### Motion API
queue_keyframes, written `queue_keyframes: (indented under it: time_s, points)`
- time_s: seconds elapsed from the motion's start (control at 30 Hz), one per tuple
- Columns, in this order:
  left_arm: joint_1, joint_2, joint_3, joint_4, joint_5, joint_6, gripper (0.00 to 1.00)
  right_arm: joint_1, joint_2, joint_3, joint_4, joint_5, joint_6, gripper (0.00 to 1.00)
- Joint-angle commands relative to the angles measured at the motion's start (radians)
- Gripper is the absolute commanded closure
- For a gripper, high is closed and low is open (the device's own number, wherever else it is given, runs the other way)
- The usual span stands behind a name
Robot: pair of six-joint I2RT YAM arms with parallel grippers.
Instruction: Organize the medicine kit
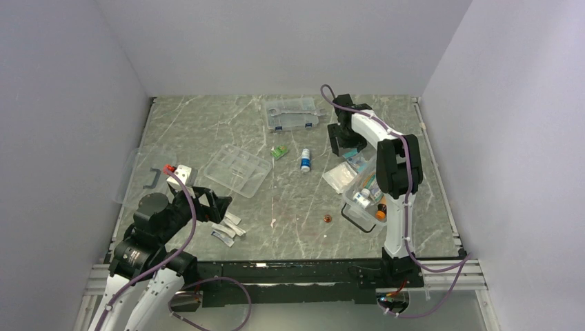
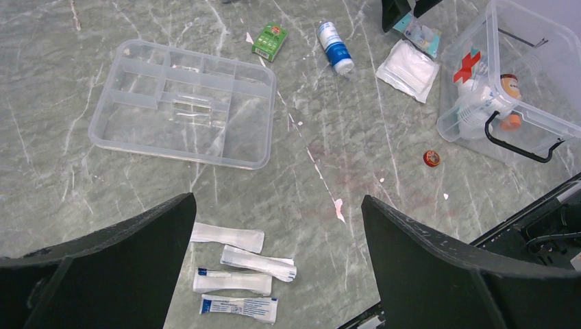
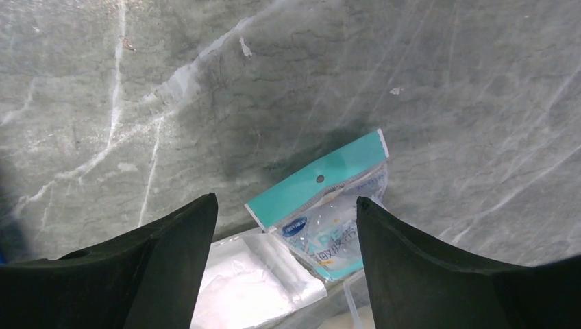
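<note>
The medicine kit box (image 1: 363,201) with a red cross (image 2: 466,66) stands at the right, bottles inside. Its divided tray (image 2: 185,103) lies empty left of centre. The lid (image 1: 134,165) with its black handle lies at the far left. My right gripper (image 3: 286,199) hangs open just over a teal packet (image 3: 322,199) that overlaps a white gauze packet (image 3: 246,281) behind the box. My left gripper (image 2: 277,200) is open above several white sachets (image 2: 236,271), holding nothing. A green packet (image 2: 268,40) and a white bottle (image 2: 335,46) lie mid-table.
A flat clear case with blue latches (image 1: 295,114) sits at the back. A small red cap (image 2: 431,158) lies in front of the box. Grey walls close in the table on three sides.
</note>
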Motion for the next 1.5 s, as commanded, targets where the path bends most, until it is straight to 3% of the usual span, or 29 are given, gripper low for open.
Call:
queue_keyframes:
  time_s: [0.0,0.17,0.27,0.53,0.57,0.6,1.47]
  points:
    - [-0.004,-0.002,0.034,0.005,0.017,-0.003,0.01,0.001,0.032,0.046,-0.038,0.027,-0.014,0.22]
    - [-0.005,-0.003,0.034,0.006,0.016,-0.002,0.01,0.001,0.06,0.054,-0.053,0.057,-0.012,0.22]
    - [-0.004,-0.002,0.034,0.006,0.014,-0.002,0.01,0.001,0.065,0.052,-0.054,0.075,-0.013,0.29]
    - [-0.005,-0.002,0.034,0.003,0.014,-0.003,0.01,0.002,0.063,0.046,-0.054,0.101,-0.013,0.77]
    - [-0.005,-0.002,0.034,0.004,0.014,-0.002,0.01,0.002,0.062,0.044,-0.053,0.105,-0.011,0.94]
    - [-0.004,-0.002,0.035,0.004,0.013,-0.002,0.01,0.002,0.06,0.043,-0.051,0.111,-0.007,1.0]
    - [-0.005,0.007,0.036,0.002,0.008,-0.004,0.01,0.113,-0.239,0.001,0.082,0.088,0.017,1.0]
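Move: The teal-topped packet lies flat beneath my right hand, about 3 cm down, 2 cm to the right and perhaps 1 cm back. The white gauze pack is some 8 cm back and 4 cm left of this hand, the clear box about 13 cm back and 8 cm right, and the blue-and-white bottle roughly 18 cm left and 2 cm back. From my idle left hand the packet is about 26 cm ahead, 48 cm right and 22 cm below. With my right hand's fingers open, I sink the last 2 cm onto the teal-topped packet, easing about 1.5 cm right over it, then close the fingers fully and pinch its film. After a brief hold low down I lift it quickly, some 10 cm up and 5 cm left, the fingertips swinging forward about 15 degrees. ##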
